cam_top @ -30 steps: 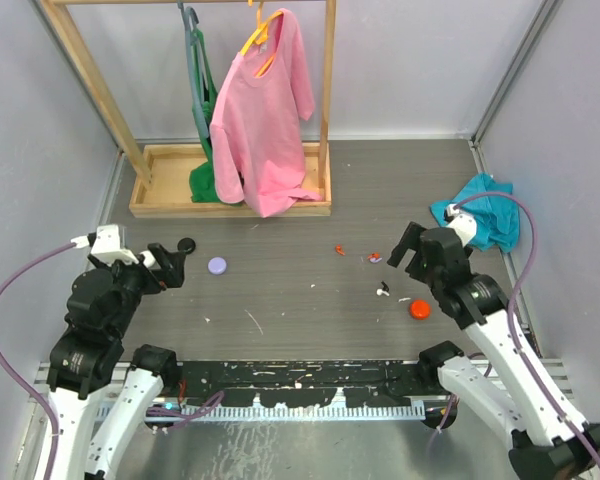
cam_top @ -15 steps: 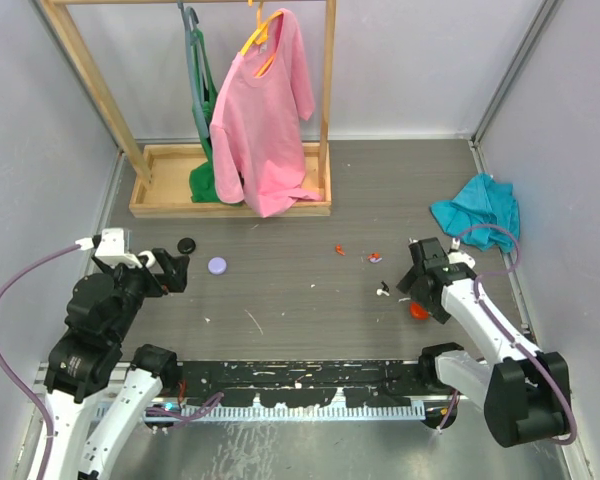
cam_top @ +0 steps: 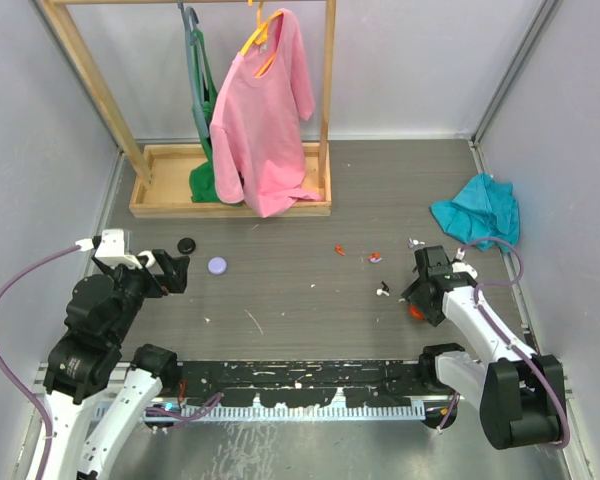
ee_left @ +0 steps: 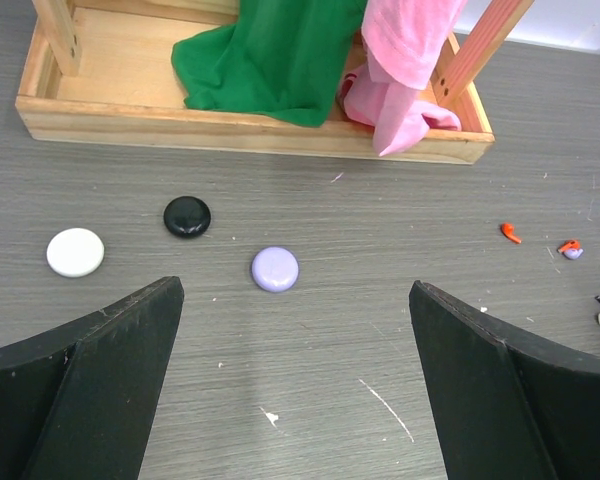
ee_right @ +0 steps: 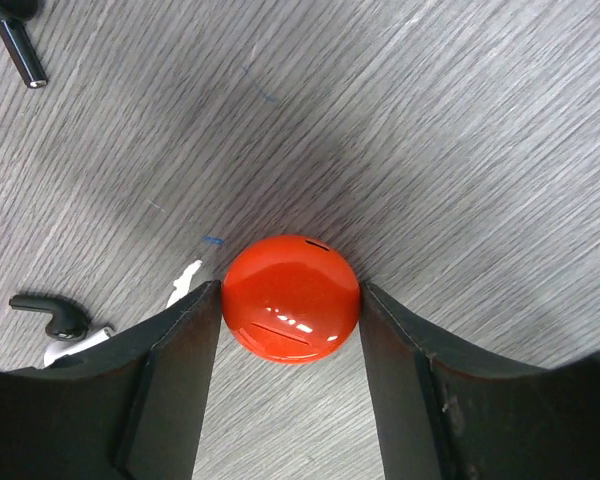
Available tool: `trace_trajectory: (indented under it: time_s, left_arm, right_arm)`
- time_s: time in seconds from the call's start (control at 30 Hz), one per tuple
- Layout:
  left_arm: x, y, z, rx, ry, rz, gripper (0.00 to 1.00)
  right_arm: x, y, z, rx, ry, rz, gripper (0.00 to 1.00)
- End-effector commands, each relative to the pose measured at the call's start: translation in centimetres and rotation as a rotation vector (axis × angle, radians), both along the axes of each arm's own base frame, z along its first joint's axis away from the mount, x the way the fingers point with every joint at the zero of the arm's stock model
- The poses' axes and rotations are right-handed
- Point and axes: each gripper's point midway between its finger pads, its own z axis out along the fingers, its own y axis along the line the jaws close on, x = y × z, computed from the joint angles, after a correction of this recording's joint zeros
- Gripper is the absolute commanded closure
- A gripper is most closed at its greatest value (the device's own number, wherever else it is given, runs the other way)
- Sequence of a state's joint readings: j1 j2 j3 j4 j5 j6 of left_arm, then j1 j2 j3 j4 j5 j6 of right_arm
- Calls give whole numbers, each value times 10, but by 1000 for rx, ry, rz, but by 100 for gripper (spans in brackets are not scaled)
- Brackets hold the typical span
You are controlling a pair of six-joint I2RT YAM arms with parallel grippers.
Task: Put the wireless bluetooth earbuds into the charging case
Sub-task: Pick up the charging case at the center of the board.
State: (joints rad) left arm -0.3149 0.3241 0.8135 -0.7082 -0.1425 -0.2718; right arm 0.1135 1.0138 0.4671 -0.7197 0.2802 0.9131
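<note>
A round red charging case lies on the grey table, and my right gripper has closed on it, one finger touching each side. From above, the gripper covers most of the case. Loose earbuds lie nearby: a dark one, a black stem, a red one, a red-lilac one and a white-dark one. My left gripper hangs open above the table, empty, just short of a lilac case.
A black case and a white case lie left of the lilac one. A wooden clothes rack base with a pink shirt stands at the back. A teal cloth lies at far right.
My right arm has dropped to the table over the red case and its jaws have narrowed onto it. The left arm has barely moved and stays open.
</note>
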Motion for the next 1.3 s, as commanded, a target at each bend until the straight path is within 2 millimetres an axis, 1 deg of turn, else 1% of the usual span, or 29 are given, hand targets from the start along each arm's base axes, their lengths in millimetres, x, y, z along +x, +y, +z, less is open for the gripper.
trace_trajectory:
  time_s: [0.0, 0.13, 0.23, 0.27, 0.37, 0.5, 0.57, 0.63, 0.67, 0.77, 0.8, 0.9, 0.97, 1.07, 1.17, 1.23, 1.27]
  left_arm:
    - [2, -1, 9, 1, -39, -5, 2]
    - [2, -4, 8, -10, -35, -19, 2]
    - [3, -14, 8, -34, -23, -66, 2]
    - [4, -18, 8, -41, -14, -83, 2]
    - [6, -29, 6, -69, 23, -123, 2]
    - [8, -51, -1, -122, 81, -212, 2]
    - [9, -61, -5, -147, 116, -253, 2]
    - [11, -73, -11, -179, 161, -299, 2]
    - [10, -79, -13, -196, 179, -326, 2]
    - [11, -96, -20, -240, 238, -396, 2]
    - [12, -100, -23, -257, 257, -412, 2]
    - [14, -117, -31, -325, 313, -475, 2]
    - [16, -126, -38, -367, 344, -506, 2]
    - [19, -137, -48, -422, 389, -540, 2]
    - [21, -149, -56, -483, 434, -582, 2]
    - [23, -155, -59, -518, 449, -609, 0]
    - [24, -159, -60, -535, 459, -624, 1]
  right_arm:
    - [9, -1, 0, 2, -46, -20, 39]
    - [7, 2, 1, 12, -36, 11, 44]
    - [8, 6, 7, 26, -46, 64, 50]
    - [10, 8, 11, 33, -59, 79, 51]
    - [19, 23, 26, 83, -121, 150, 55]
    - [38, 44, 52, 86, -216, 284, 58]
    - [47, 62, 65, 65, -245, 383, 58]
    - [56, 84, 78, 42, -274, 502, 59]
    - [62, 91, 84, 12, -291, 544, 58]
    - [76, 128, 97, -5, -342, 736, 59]
    - [78, 143, 101, 12, -361, 806, 59]
    - [84, 181, 107, 26, -402, 1002, 62]
    - [86, 205, 115, 22, -451, 1136, 63]
    - [85, 235, 125, 20, -527, 1319, 65]
    - [81, 261, 134, 8, -590, 1506, 66]
    - [74, 278, 140, -1, -626, 1641, 66]
    - [72, 285, 143, -5, -641, 1700, 66]
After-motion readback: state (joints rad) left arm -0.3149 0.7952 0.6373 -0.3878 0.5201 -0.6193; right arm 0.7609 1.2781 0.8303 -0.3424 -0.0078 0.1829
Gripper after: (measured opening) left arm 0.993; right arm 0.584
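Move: The charging case is already between the right fingers, at the hand point just above the board; the clear middle of the board lies about 24 cm to that hand's left and 7 cm ahead. The black-and-white earbuds lie about 5 cm ahead and 9 cm left of it, the red-purple earbud some 14 cm ahead and 11 cm left, the red earbud roughly 16 cm ahead and 19 cm left. From the left hand, the case is about 54 cm right, level fore and aft, and 26 cm below. Keeping its pinch on both sides of the charging case and squeezing more firmly, the right hand lifts it off the board and carries it about 24 cm left towards the middle, some 7 cm forward and 10 cm up, while the wrist turns roughly 80 degrees counter-clockwise. The empty left hand, fingers staying wide open, comes to meet it, going some 14 cm right and 9 cm down, tipping its fingers down and turning clockwise about 30 degrees. ##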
